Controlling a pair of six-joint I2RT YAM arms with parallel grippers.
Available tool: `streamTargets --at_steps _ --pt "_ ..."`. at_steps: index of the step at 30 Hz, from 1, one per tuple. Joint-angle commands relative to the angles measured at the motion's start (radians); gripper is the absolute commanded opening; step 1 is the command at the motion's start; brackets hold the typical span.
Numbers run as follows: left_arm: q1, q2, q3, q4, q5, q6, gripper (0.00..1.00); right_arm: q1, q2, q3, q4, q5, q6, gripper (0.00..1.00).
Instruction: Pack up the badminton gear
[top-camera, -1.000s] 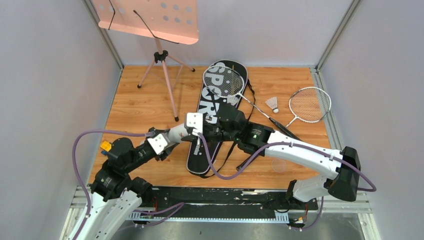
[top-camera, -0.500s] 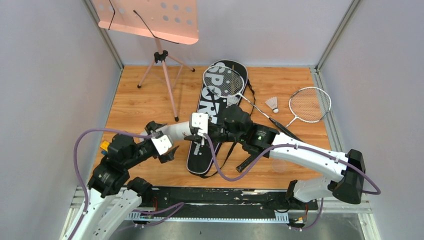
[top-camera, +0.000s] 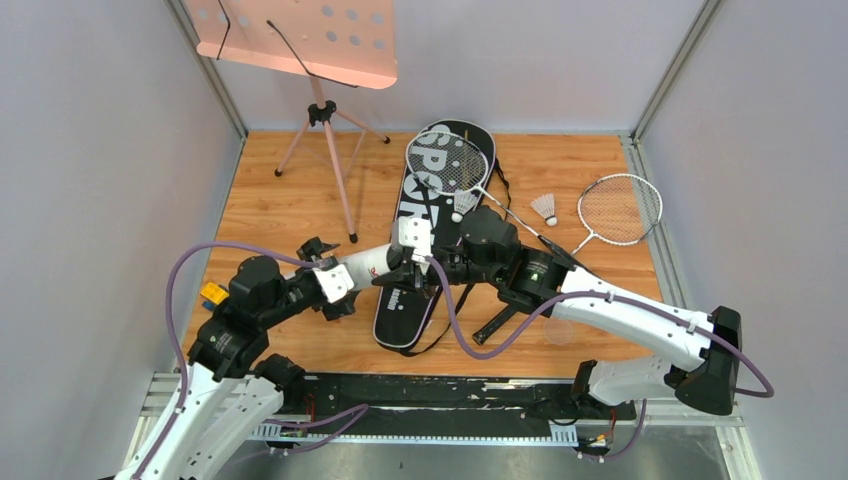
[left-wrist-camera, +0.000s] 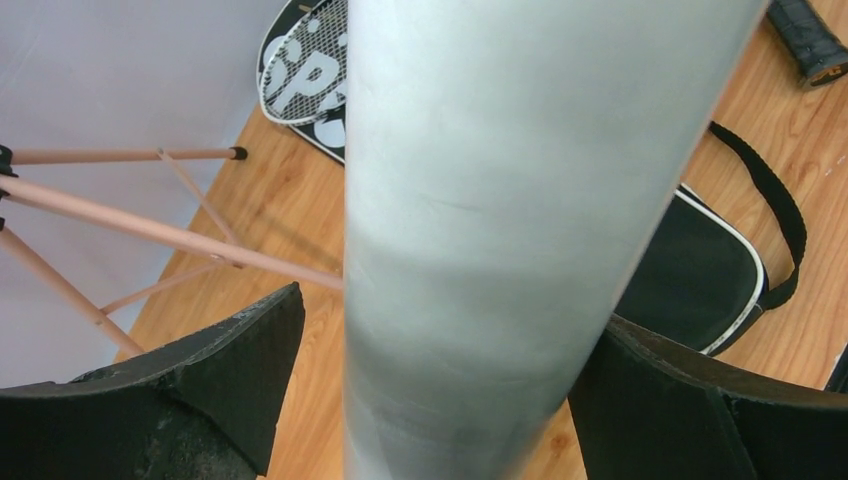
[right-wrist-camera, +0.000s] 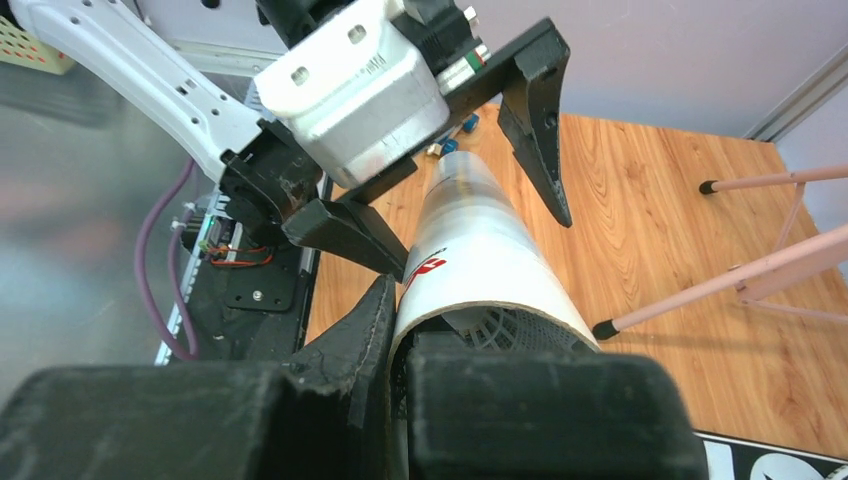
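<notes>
The long white tube (top-camera: 365, 262) hangs tilted above the black SPORT bag (top-camera: 412, 205). My right gripper (top-camera: 396, 272) is shut on the rim of its open end (right-wrist-camera: 400, 340), one finger inside and one outside. A white shuttlecock (right-wrist-camera: 510, 325) sits inside the tube (right-wrist-camera: 480, 240). My left gripper (top-camera: 340, 272) is open and straddles the other end of the tube (left-wrist-camera: 480, 250), with its fingers (left-wrist-camera: 235, 365) off the wall. One racket (top-camera: 448, 162) lies on the bag. Another racket (top-camera: 620, 208) and a shuttlecock (top-camera: 545, 207) lie at the right.
The pink music stand (top-camera: 300, 40) stands at the back left, its tripod legs (top-camera: 340, 190) reaching close to the bag. A small yellow and blue toy (top-camera: 212, 293) lies by the left wall. Another shuttlecock (top-camera: 462, 205) rests on the bag. Grey walls close in both sides.
My left gripper has opened around the tube. My right gripper has stayed closed on the tube's rim, and both arms with the tube have shifted a little to the right.
</notes>
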Motion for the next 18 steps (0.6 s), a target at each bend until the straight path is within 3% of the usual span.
streamTargets --at_steps 1,4,9,12,14,18 --pt "0.001 0.003 -0.017 0.042 0.019 0.001 0.98 0.001 -0.056 0.004 0.094 -0.074 0.061 0.00" --pt "0.001 -0.013 -0.022 0.036 0.045 -0.015 0.92 0.002 -0.057 -0.004 0.092 -0.069 0.082 0.01" --pt "0.001 -0.077 -0.066 0.059 0.061 -0.067 0.78 0.000 -0.064 -0.030 0.139 -0.037 0.121 0.15" --pt "0.001 -0.102 -0.089 0.071 0.075 -0.089 0.74 0.000 -0.066 -0.026 0.146 -0.011 0.160 0.35" --pt "0.001 -0.117 -0.105 0.082 0.084 -0.107 0.69 0.001 -0.077 -0.035 0.163 0.027 0.205 0.55" --pt "0.001 -0.188 -0.148 0.137 0.080 -0.159 0.61 0.000 -0.154 -0.102 0.221 0.113 0.319 0.74"
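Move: The shuttlecock tube runs between the left hand's wide-open fingers, its middle about 6 cm left, 3 cm back and 4 cm below that hand. It slopes up to the right hand, whose shut fingers pinch the rim; from there its middle lies some 15 cm left, 4 cm back and 11 cm below. From the left hand, the racket bag's middle is roughly 20 cm right, 15 cm ahead, the music stand's nearest foot 16 cm straight ahead, both some 22 cm below. Down about 3 cm and back 2 cm goes the left hand, closing its fingers from fully open until both pads clamp the sides of the tube. The right hand keeps its pinch on the rim at first, then spreads its fingers to about two thirds open while easing up some 2 cm and tilting about 10 degrees, letting go of the tube wall. ##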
